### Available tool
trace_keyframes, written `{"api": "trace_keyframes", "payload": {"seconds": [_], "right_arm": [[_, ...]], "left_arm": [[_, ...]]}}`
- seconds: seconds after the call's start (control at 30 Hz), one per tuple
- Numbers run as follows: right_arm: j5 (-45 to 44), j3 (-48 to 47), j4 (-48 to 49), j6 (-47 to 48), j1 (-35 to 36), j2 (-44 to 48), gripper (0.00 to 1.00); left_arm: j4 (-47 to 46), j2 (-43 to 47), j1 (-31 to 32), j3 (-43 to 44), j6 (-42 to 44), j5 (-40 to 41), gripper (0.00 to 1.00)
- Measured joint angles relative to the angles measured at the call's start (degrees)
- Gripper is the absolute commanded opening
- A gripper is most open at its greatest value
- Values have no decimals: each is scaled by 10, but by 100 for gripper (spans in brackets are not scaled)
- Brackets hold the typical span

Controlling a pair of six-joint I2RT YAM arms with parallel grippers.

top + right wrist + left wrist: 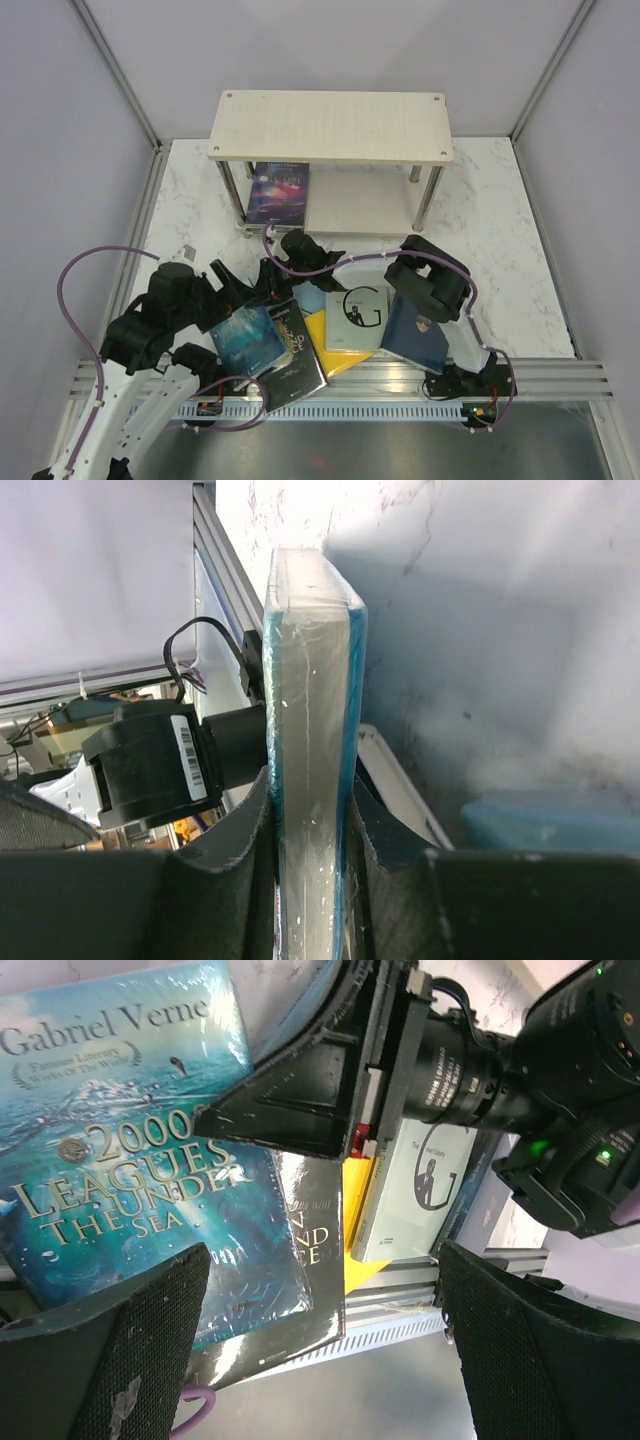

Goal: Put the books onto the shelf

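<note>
Edge-on in the right wrist view, a teal book (310,660) with blue covers stands between the fingers of my right gripper (310,800), which is shut on it. From above, that teal book (415,338) leans near the front rail under the right gripper (428,305). My left gripper (250,285) hangs open above the teal book (110,1170) and a black book (315,1250), touching neither. A yellow book (325,345) and a white "G" book (358,318) lie beside them. The pale wood shelf (330,125) stands at the back, with a purple galaxy book (278,192) on its lower board.
A light blue book (312,296) peeks out behind the pile. The aluminium rail (400,372) runs along the near edge. Purple cables (75,300) loop beside the left arm. Grey walls close in on both sides.
</note>
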State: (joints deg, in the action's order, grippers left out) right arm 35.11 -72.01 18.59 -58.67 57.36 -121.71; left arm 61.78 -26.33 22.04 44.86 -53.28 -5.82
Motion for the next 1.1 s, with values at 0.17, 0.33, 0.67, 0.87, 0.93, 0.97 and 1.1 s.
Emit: {"api": "trace_keyframes", "payload": {"seconds": [0.17, 0.33, 0.67, 0.87, 0.93, 0.97, 1.1], "right_arm": [[-28, 57, -24, 7, 2, 78, 0], [-60, 130, -63, 17, -3, 191, 0], [-96, 218, -117, 10, -124, 420, 0], [-87, 229, -118, -15, -177, 472, 0], [-78, 231, -106, -33, -178, 472, 0], [-73, 235, -94, -44, -178, 472, 0], [-52, 258, -33, -98, -176, 473, 0]], "left_arm": [[3, -2, 0, 24, 0, 7, 100], [2, -2, 0, 47, 5, 12, 100], [-48, 14, 0, 46, 28, -13, 100], [-148, 31, 0, -16, 30, -87, 100], [-192, 38, 0, -49, 26, -115, 100], [-213, 41, 0, -65, 22, -126, 100], [-269, 42, 0, -99, 7, -147, 100]]}}
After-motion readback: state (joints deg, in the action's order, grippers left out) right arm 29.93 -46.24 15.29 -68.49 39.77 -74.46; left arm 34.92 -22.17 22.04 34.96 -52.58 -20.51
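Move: The right hand already pinches the 20000 Leagues book near its upper right corner. The purple book on the shelf's lower board lies about 22 cm ahead of that hand and 3 cm right, roughly level; the grey book 6 cm back, 21 cm right and 5 cm below. The left hand, empty and open, has the Leagues book's middle some 6 cm back, straight below by 14 cm; the black Maugham book is 8 cm back, 8 cm right, 16 cm below. Still pinching the Leagues book, the right hand hoists it about 17 cm and carries it some 16 cm right, away from the table pile, swinging a little forward and turning roughly 25 degrees clockwise. The left hand rises first, then goes right about 5 cm towards the book's left side, tipping its open fingers up and turning right. ##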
